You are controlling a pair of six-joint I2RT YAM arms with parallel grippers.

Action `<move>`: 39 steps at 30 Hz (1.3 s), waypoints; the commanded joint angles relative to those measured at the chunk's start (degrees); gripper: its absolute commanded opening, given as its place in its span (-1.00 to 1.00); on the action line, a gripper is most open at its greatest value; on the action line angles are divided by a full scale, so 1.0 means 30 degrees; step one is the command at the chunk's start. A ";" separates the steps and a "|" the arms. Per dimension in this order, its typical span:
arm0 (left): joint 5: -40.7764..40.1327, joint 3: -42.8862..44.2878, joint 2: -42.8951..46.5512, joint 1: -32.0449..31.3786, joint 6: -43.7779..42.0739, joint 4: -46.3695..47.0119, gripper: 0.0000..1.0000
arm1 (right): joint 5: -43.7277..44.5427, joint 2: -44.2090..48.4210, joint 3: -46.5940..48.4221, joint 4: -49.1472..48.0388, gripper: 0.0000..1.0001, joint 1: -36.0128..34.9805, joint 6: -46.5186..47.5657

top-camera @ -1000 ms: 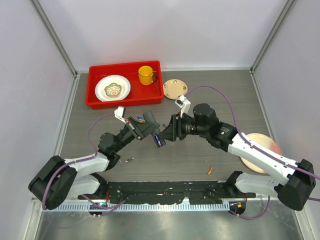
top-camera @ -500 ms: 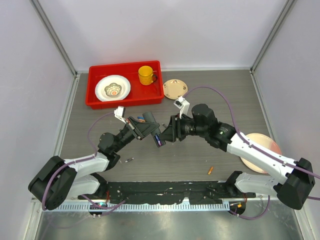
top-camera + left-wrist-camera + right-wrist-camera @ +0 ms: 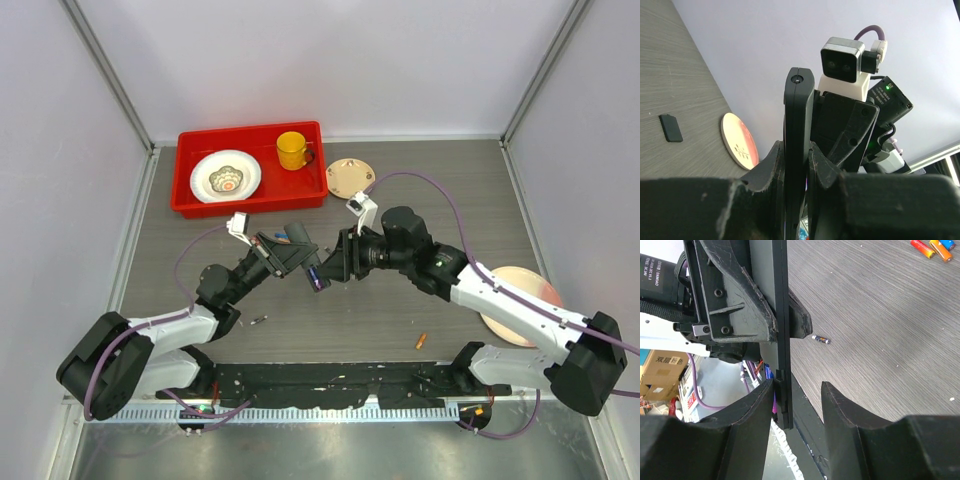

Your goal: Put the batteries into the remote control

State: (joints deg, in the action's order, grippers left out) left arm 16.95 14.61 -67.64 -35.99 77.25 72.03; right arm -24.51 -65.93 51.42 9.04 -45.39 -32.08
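The remote control (image 3: 303,258) is a slim black bar held above the table, with my left gripper (image 3: 290,256) shut on its middle. In the left wrist view the remote control (image 3: 799,112) stands edge-on between the left gripper's (image 3: 799,167) jaws. My right gripper (image 3: 797,407) is open and straddles the remote's (image 3: 781,335) lower end: its left finger (image 3: 747,415) lies against that end, its right finger stands apart. A purple battery (image 3: 773,406) shows at that end. Loose batteries lie on the table (image 3: 258,320) (image 3: 421,341) (image 3: 821,339). The small black back cover (image 3: 671,128) lies flat on the table.
A red tray (image 3: 190,200) with a white dish (image 3: 226,177) and a yellow cup (image 3: 292,150) stands at the back left. A round tan coaster (image 3: 351,177) lies beside it. A pink plate (image 3: 522,300) sits at the right. More batteries (image 3: 931,247) lie further off.
My right gripper has edged slightly left toward the remote. The left arm and the remote have stayed still.
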 commanded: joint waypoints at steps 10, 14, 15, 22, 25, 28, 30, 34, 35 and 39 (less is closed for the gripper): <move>-0.0815 0.0726 0.0778 -0.0074 -0.0086 0.2123 -1.00 | 0.0815 -0.0349 0.0144 0.0266 -0.02 -0.0428 0.0232; -0.0992 0.0375 0.0836 -0.0074 -0.0262 0.2123 -1.00 | 0.1285 0.0296 0.1080 0.1145 0.04 -0.0224 0.0613; -0.0992 0.0345 0.0836 -0.0074 -0.0292 0.2007 -0.99 | 0.1344 0.0442 0.1228 0.1380 0.06 -0.0049 0.0846; -0.1168 -0.0007 0.0925 -0.0074 -0.0614 0.1713 -0.99 | 0.1987 0.1702 0.2372 0.3312 0.11 0.0889 0.1900; -0.1080 -0.0153 0.0953 -0.0016 -0.0643 0.1334 -1.00 | 0.4089 0.2026 0.2081 0.3840 0.11 0.1300 0.2165; -0.0293 -0.0241 0.1450 0.0188 -0.0731 -0.0918 -1.00 | 0.9795 0.1268 0.1290 0.5096 0.06 0.1330 0.2020; 0.0003 -0.0533 0.2179 0.0276 -0.0819 -0.2816 -0.99 | 1.1737 -0.0132 0.0762 0.5511 0.02 0.1330 0.2078; 0.0735 -0.1236 0.3879 0.0335 -0.1403 -0.4875 -1.00 | 1.3033 -0.2272 0.0117 0.4581 0.00 0.1330 0.2810; 0.0940 -0.1441 0.4318 0.0336 -0.1608 -0.5285 -1.00 | 1.3034 -0.2745 0.0116 0.4169 0.00 0.1330 0.3072; 0.1234 -0.1502 0.6982 0.0423 -0.2809 -0.8675 -1.00 | 1.3853 -0.5263 0.1255 0.2848 0.11 0.1417 0.3980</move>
State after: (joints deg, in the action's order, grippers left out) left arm 18.24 9.93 -52.62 -35.16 73.25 54.92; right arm 10.74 -77.43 51.57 22.39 -41.43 -23.81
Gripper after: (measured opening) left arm 0.192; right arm 0.528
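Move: The battery cover lies on the table some 20 cm to the right hand's right, 11 cm ahead and 21 cm below. The remote in the left hand has its middle about 4 cm to the right hand's left and 2 cm ahead. At table height, the green battery lies some 19 cm ahead and 6 cm right, the loose orange one 8 cm back and 25 cm right. From the left hand the cover is roughly 26 cm right, 9 cm ahead and 24 cm below. Off the remote, the right hand sinks about 12 cm, right and forward towards the cover, fingers tipping down. ##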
